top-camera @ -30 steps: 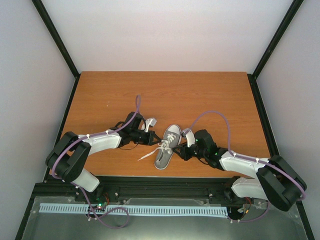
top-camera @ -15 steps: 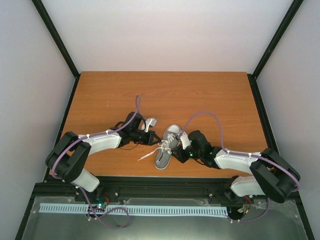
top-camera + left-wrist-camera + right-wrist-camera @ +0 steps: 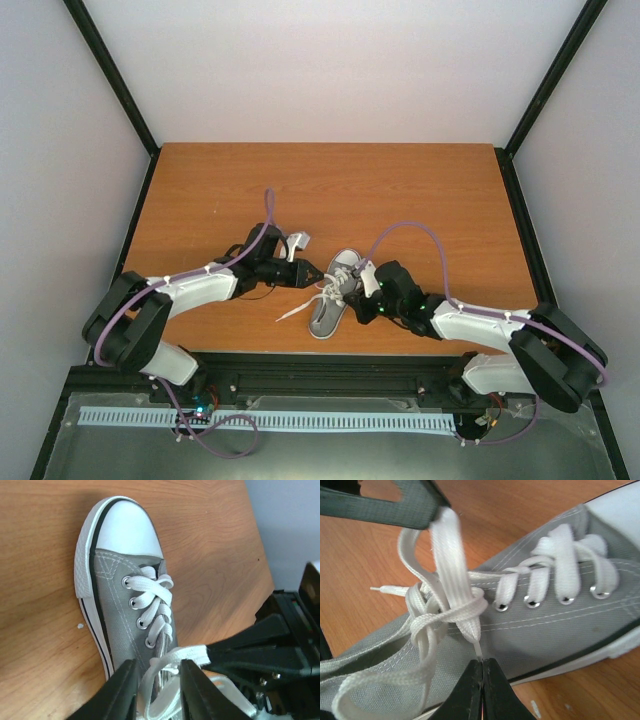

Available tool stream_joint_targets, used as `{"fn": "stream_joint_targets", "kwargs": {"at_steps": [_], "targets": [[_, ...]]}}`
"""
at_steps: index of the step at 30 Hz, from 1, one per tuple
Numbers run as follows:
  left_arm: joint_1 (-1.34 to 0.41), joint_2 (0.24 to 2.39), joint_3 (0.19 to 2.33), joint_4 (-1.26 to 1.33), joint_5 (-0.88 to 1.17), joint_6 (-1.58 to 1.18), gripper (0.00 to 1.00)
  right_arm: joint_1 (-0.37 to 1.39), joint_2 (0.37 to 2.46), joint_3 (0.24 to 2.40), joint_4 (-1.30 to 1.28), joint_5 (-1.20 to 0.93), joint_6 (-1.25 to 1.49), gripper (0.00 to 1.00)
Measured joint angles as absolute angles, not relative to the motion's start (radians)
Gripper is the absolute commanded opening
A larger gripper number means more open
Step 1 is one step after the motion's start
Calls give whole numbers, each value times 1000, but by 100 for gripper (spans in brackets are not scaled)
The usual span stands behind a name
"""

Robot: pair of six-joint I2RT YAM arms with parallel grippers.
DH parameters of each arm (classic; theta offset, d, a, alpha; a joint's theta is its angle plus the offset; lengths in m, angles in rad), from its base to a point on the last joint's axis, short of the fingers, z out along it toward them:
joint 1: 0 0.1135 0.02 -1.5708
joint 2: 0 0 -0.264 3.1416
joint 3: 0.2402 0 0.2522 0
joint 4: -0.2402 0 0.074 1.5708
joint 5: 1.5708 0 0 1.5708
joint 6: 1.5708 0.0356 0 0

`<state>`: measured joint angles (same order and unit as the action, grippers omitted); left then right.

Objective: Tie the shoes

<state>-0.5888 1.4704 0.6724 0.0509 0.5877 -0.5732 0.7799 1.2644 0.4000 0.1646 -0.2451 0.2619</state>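
Note:
The grey shoe (image 3: pixel 335 295) with a white toe cap (image 3: pixel 125 530) lies on the wooden table (image 3: pixel 330 190), toe pointing away. Its white laces (image 3: pixel 447 610) are crossed in a loose knot over the tongue. My right gripper (image 3: pixel 481 662) is shut on the thin tip of one lace beside the shoe's side (image 3: pixel 560 625). My left gripper (image 3: pixel 159 667) hovers over the knot with its jaws a little apart. A loop of lace (image 3: pixel 170 662) runs loosely between its fingers. From above, the left gripper (image 3: pixel 308 272) and the right gripper (image 3: pixel 358 287) flank the shoe.
A loose lace end (image 3: pixel 290 312) trails on the table left of the heel. The two arms nearly meet over the shoe; the right gripper's black fingers (image 3: pixel 260 650) sit close to my left jaws. Black frame rails (image 3: pixel 300 365) run along the near edge.
The right gripper closed on the lace tip. The left gripper rose slightly and its jaws parted a little.

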Motion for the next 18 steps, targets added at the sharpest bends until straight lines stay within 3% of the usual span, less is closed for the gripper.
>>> {"fn": "stream_joint_targets", "kwargs": {"at_steps": [4,18], "targets": [[-589,1412,649,67,564,-591,47,780,1210,383,131,-200,278,3],[-589,1405,574,137,607,-632,47,780,1185,337,56,-131,342,3]]}}
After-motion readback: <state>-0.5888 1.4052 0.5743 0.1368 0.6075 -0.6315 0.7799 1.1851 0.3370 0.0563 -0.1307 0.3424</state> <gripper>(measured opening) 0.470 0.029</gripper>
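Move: The loop of shoelace lies right at the left fingertips, about 1 cm below them, with the knot some 3 cm right, 3 cm back and 3 cm below. From the right gripper, which already pinches the lace tip, that knot is about 3 cm left and 1 cm ahead, roughly level. The shoe's toe lies about 9 cm ahead of the right gripper, straight out and 3 cm lower; the loose lace end, roughly 16 cm left, 5 cm back, 5 cm lower. Keep the lace tip pinched in the right gripper and draw it right about 3.5 cm, away from the knot and over the shoe's right edge, sinking some 2.5 cm after a tiny rise and turning slightly clockwise. Meanwhile open the left gripper further to free the loop, lifting it about 1.5 cm, then lower it again and ease it back about 1.5 cm. ##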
